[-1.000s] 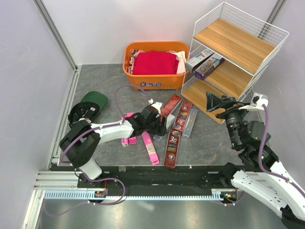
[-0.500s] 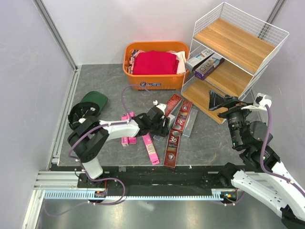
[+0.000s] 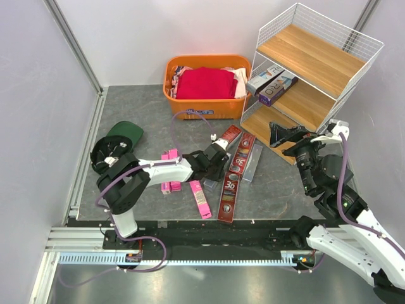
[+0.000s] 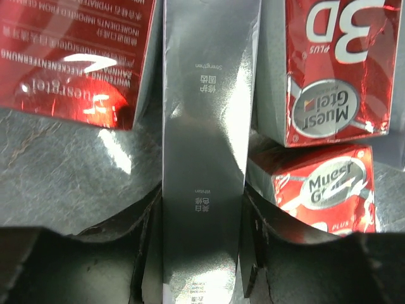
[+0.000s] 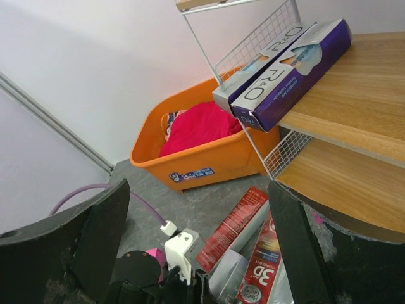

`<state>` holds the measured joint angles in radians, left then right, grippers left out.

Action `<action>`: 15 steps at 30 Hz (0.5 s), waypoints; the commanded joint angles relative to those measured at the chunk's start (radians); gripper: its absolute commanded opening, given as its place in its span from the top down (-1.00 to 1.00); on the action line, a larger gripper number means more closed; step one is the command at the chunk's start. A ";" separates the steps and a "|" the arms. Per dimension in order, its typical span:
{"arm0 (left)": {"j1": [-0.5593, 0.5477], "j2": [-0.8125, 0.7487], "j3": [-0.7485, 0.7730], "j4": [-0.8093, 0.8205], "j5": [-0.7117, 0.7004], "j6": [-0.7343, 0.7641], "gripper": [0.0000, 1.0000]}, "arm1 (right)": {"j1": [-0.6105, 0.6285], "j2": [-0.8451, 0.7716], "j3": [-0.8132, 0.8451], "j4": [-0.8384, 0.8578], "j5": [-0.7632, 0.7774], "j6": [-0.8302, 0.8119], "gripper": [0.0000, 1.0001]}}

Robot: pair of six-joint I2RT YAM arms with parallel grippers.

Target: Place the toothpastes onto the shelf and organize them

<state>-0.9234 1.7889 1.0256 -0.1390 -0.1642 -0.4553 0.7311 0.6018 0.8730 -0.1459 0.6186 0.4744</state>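
Note:
Several toothpastes lie on the grey floor: dark red "3D" boxes, pink ones and two silver ones. My left gripper is low among them. In the left wrist view its gripper is shut on a silver-grey toothpaste box, with red boxes on either side. A purple toothpaste and a silver-white one lie on the shelf's middle board. My right gripper hangs open and empty in front of the lower board; in its wrist view the gripper frames the floor pile.
An orange basket of red clothes stands behind the pile, left of the shelf. A green cap lies at the far left. A purple cable arcs over the left arm. Walls close in left, right and behind.
My left gripper slid right into the pile and closed its fingers onto the silver-grey box. The right gripper barely moved and stayed open.

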 commanded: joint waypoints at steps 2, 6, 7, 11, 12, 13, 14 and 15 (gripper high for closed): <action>-0.003 -0.153 0.016 -0.025 -0.038 0.026 0.20 | 0.001 0.027 0.043 -0.004 -0.052 -0.005 -0.96; 0.001 -0.235 0.024 -0.036 -0.021 0.029 0.22 | 0.001 0.049 0.044 -0.009 -0.098 -0.005 -0.96; 0.004 -0.252 0.025 -0.037 -0.015 0.029 0.22 | -0.001 0.058 0.044 -0.009 -0.106 -0.006 -0.96; 0.037 -0.330 0.025 -0.024 0.069 0.026 0.23 | 0.001 0.078 0.055 -0.011 -0.158 -0.008 -0.96; 0.061 -0.365 0.015 0.002 0.134 0.026 0.23 | 0.001 0.085 0.058 -0.014 -0.183 -0.008 -0.96; 0.075 -0.382 0.005 0.028 0.168 0.026 0.23 | 0.001 0.090 0.061 -0.011 -0.197 -0.008 -0.96; 0.105 -0.399 -0.005 0.048 0.222 0.023 0.23 | 0.001 0.095 0.063 -0.011 -0.210 -0.007 -0.96; 0.122 -0.436 -0.024 0.068 0.308 0.014 0.23 | 0.001 0.105 0.064 -0.011 -0.226 -0.007 -0.96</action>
<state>-0.8707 1.4677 1.0233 -0.1852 -0.0662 -0.4549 0.7311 0.6865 0.8890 -0.1596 0.4770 0.4744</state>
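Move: The left hand already pinches the silver toothpaste among the others, with the open right gripper some 20 cm to its right, about level fore and aft, and 35 cm higher. From the left hand, the upper 3D box lies about 8 cm ahead and 8 cm right, the lower 3D box 6 cm back and 4 cm right. The silver toothpaste lies roughly 18 cm left of the right hand, 6 cm ahead and 35 cm below. Still pinching the silver toothpaste, the left hand rises about 12 cm as the open right drifts 4 cm left. ##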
